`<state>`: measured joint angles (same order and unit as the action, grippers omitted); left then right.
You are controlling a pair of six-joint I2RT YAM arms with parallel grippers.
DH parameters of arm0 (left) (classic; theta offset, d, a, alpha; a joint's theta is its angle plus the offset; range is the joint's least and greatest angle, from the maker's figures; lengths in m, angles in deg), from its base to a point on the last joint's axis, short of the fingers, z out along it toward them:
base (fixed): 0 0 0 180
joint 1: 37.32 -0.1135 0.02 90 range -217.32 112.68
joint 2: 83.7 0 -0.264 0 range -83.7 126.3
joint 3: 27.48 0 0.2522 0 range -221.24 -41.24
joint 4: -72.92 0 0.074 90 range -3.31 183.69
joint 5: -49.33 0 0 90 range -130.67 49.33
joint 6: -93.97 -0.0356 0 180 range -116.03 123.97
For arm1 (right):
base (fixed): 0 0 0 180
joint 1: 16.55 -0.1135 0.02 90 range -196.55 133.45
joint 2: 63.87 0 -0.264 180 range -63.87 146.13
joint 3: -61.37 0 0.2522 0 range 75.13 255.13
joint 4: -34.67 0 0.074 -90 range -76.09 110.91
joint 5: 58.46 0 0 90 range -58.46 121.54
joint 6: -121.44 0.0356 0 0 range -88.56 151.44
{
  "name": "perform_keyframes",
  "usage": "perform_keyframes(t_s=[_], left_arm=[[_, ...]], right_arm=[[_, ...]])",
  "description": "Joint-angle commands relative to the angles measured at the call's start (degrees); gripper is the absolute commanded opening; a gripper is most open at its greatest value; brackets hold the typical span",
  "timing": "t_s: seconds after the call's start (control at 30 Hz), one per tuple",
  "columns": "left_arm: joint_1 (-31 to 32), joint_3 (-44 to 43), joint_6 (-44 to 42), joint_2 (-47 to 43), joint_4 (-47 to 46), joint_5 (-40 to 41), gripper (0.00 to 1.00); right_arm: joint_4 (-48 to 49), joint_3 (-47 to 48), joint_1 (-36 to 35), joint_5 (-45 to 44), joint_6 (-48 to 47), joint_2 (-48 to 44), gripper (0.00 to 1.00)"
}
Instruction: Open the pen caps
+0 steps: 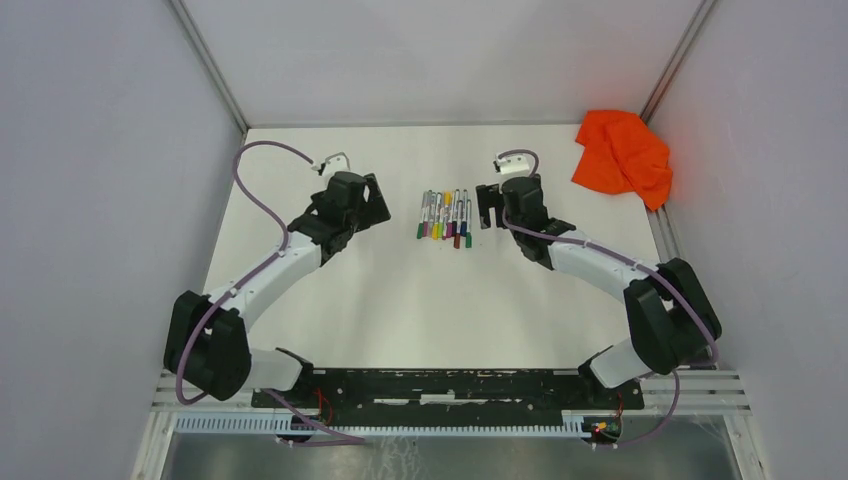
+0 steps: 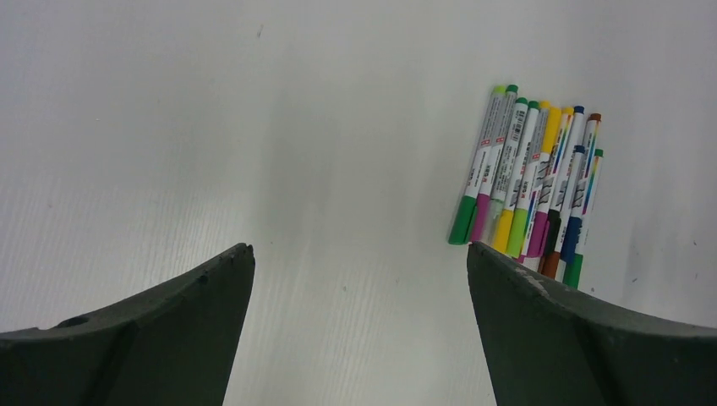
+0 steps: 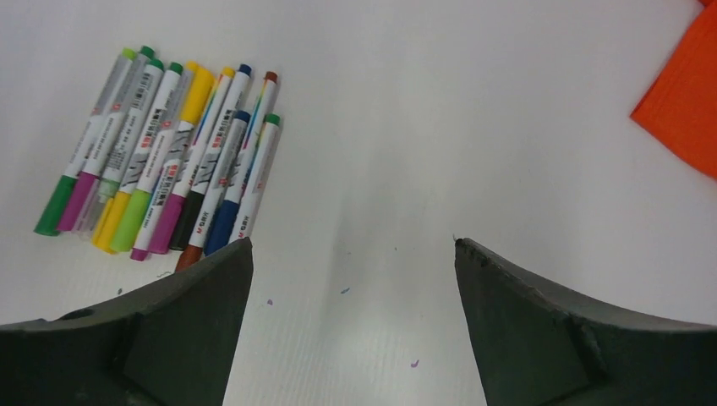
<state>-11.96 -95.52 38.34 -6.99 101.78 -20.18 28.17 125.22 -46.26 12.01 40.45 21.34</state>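
Several pens (image 1: 444,217) with grey-white barrels lie side by side in a tight bundle on the white table between the two arms. Their coloured caps (image 2: 462,222) are on the pens, at the near ends. The bundle also shows in the left wrist view (image 2: 531,182) and the right wrist view (image 3: 165,152). My left gripper (image 1: 383,205) is open and empty, just left of the bundle. My right gripper (image 1: 484,207) is open and empty, just right of it. In each wrist view the fingers (image 2: 541,321) stand wide apart over bare table.
A crumpled orange cloth (image 1: 623,153) lies at the back right corner, its edge in the right wrist view (image 3: 686,97). Grey walls close in the table on the left, back and right. Small ink marks (image 3: 345,290) dot the table under my right gripper.
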Motion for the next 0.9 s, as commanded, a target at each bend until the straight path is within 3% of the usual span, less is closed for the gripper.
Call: perform_keyframes(t_s=[0.0, 0.47, 0.87], left_arm=[[1.0, -4.1, 4.2, 1.4, 3.6, 3.4, 1.0], [1.5, -5.5, 5.7, 4.1, 4.3, 3.3, 0.99], [1.6, -5.4, 5.7, 3.1, 4.8, 3.2, 0.99]], right_arm=[[-4.0, 4.6, -0.6, -4.6, 1.8, 4.3, 0.94], [-7.9, 16.6, -0.8, 2.4, 5.4, 16.3, 0.74], [-10.9, 21.4, -0.8, 4.0, 7.2, 22.4, 0.69]])
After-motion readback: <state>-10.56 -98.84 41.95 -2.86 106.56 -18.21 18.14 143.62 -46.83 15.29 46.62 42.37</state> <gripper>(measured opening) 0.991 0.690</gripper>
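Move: About 8 cm to the right hand's left, some 3 cm ahead and 10 cm below lies the green-capped pen, the rightmost of the row. The blue-capped pen lies just over 1 cm to its left, pushed roughly 2 cm farther out; the brown-capped one is 2 to 3 cm to its left and about level with it. For the left hand, the green-capped pen is about 21 cm to the right, 6 cm ahead and 13 cm below. Sinking first by nearly 4 cm, the right hand then swings forward and left, about 4 cm each way, towards the right-hand end of the pen row, and drops a couple of centimetres more. The fingers tip down by some 10 to 15 degrees and narrow by about a quarter of their range, still well apart, with no pen between them. ##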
